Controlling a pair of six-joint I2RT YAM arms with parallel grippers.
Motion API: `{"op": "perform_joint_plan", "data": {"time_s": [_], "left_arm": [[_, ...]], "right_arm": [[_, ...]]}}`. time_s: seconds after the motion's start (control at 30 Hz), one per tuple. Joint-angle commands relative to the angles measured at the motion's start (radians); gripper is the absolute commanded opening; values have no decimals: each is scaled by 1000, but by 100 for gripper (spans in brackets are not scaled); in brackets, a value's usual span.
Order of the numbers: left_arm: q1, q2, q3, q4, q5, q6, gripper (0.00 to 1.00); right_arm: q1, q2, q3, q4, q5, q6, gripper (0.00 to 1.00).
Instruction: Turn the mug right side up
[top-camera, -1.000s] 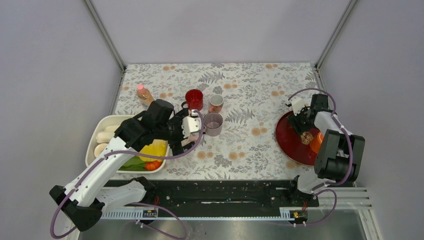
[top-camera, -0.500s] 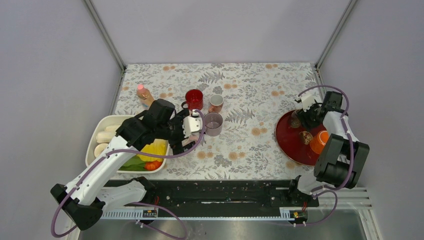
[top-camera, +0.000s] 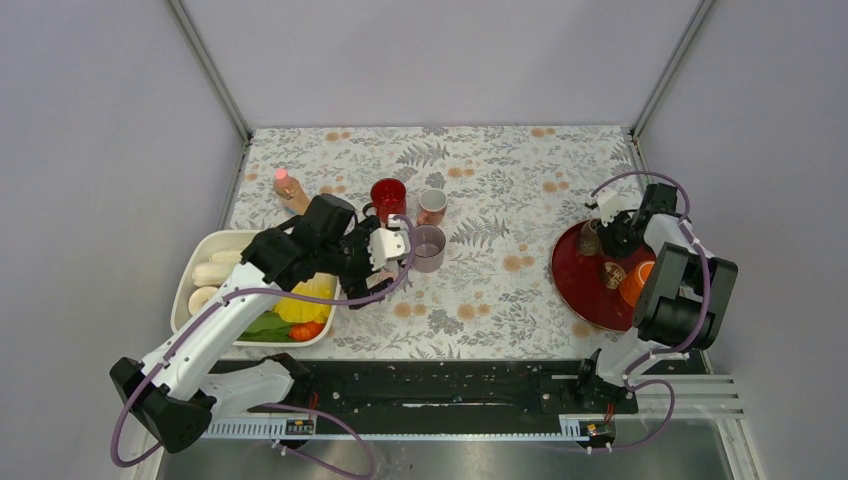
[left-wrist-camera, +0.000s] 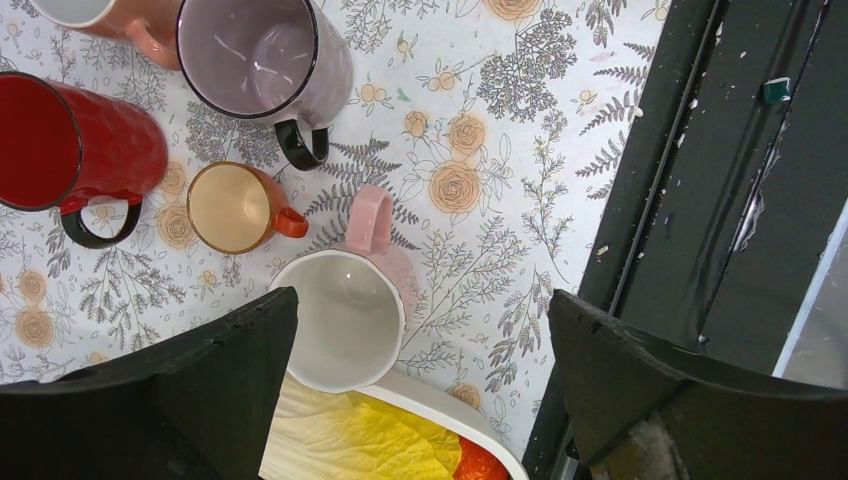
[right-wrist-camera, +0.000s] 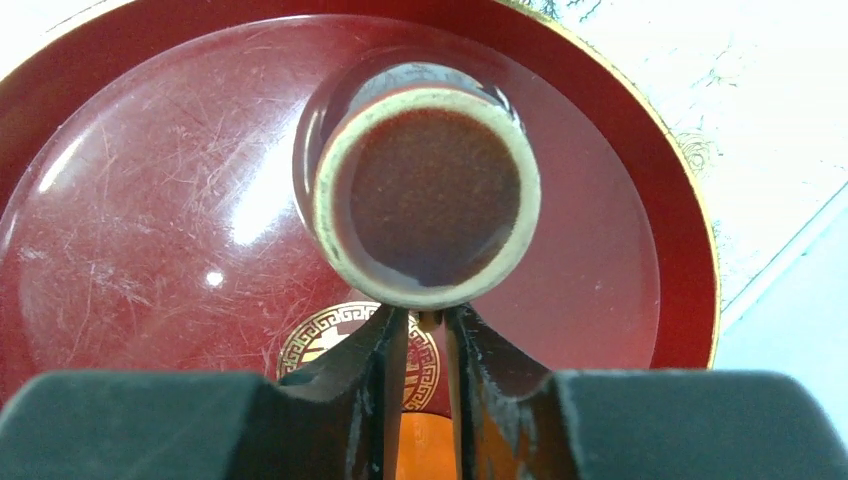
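Observation:
A brown mug (right-wrist-camera: 428, 195) is over the red plate (right-wrist-camera: 120, 250) at the table's right. Its rough base with a cream ring faces the right wrist camera. My right gripper (right-wrist-camera: 420, 325) is closing on its handle at the near side. In the top view the mug (top-camera: 590, 238) sits at the plate's far left part beside the right gripper (top-camera: 608, 232). Whether it touches the plate I cannot tell. My left gripper (left-wrist-camera: 415, 390) is open and empty above a pink mug (left-wrist-camera: 345, 315).
An orange mug (top-camera: 633, 283) stands on the red plate (top-camera: 580, 300). Red (top-camera: 388, 198), peach (top-camera: 432, 205) and purple (top-camera: 427, 247) mugs stand upright mid-left, with a small orange cup (left-wrist-camera: 235, 207). A white food tray (top-camera: 215, 243) and a bottle (top-camera: 290, 188) are at the left.
My right gripper moved a little to the right, then came back a little. My left gripper drifted slightly away from me.

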Motion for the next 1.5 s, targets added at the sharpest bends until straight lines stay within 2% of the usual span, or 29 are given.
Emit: {"op": "perform_joint_plan", "data": {"time_s": [0.0,0.1,0.13,0.3,0.47,0.63,0.77,0.87,0.97,1.13,1.27,1.47], "left_arm": [[9,-1,41,28,30,7,99],[9,-7,41,27,33,5,99],[10,-9,40,26,36,4,99],[10,-15,48,27,47,-2,99],[9,-1,105,17,77,-24,99],[10,50,209,28,94,-132,99],[23,89,301,28,166,-258,99],[76,92,356,56,315,-351,99],[129,80,378,154,449,-474,99],[135,63,369,408,537,-720,99],[133,88,365,585,597,-900,99],[133,139,388,706,629,-1035,97]], "right_arm": [[5,-1,27,12,-44,-19,22],[6,7,51,-12,-71,-1,2],[7,9,65,-30,-71,6,0],[10,-50,129,-83,-102,90,0],[17,-159,173,-96,-152,276,0],[121,-293,170,-55,-149,463,0],[234,-409,140,65,-143,645,0],[351,-529,73,212,-158,785,0],[480,-635,-5,411,-171,957,0],[702,-727,-84,718,-125,1202,0],[847,-738,-112,875,-65,1307,0],[1002,-710,-117,976,-38,1321,0]]}}
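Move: The upside-down brown mug stands on the red tray just past my right fingers, its middle some 4 cm ahead and 4 cm left, about level with them. The orange mug on the tray lies roughly 8 cm back and 12 cm to the right of that hand; far off to its left, about 43 cm and straight across, stands the purple mug. From my left hand the brown mug is about 57 cm right, 15 cm ahead and 17 cm lower. I pinch the brown mug's handle shut in my right fingers, then sweep it up and left about 35 cm each way, drawing back some 10 cm late on, while my wrist swings from pointing down to pointing left. My left hand, still wide open, rises some 20 cm and shifts a little right towards the mug, tilting its fingers up from their downward slant to face it. ##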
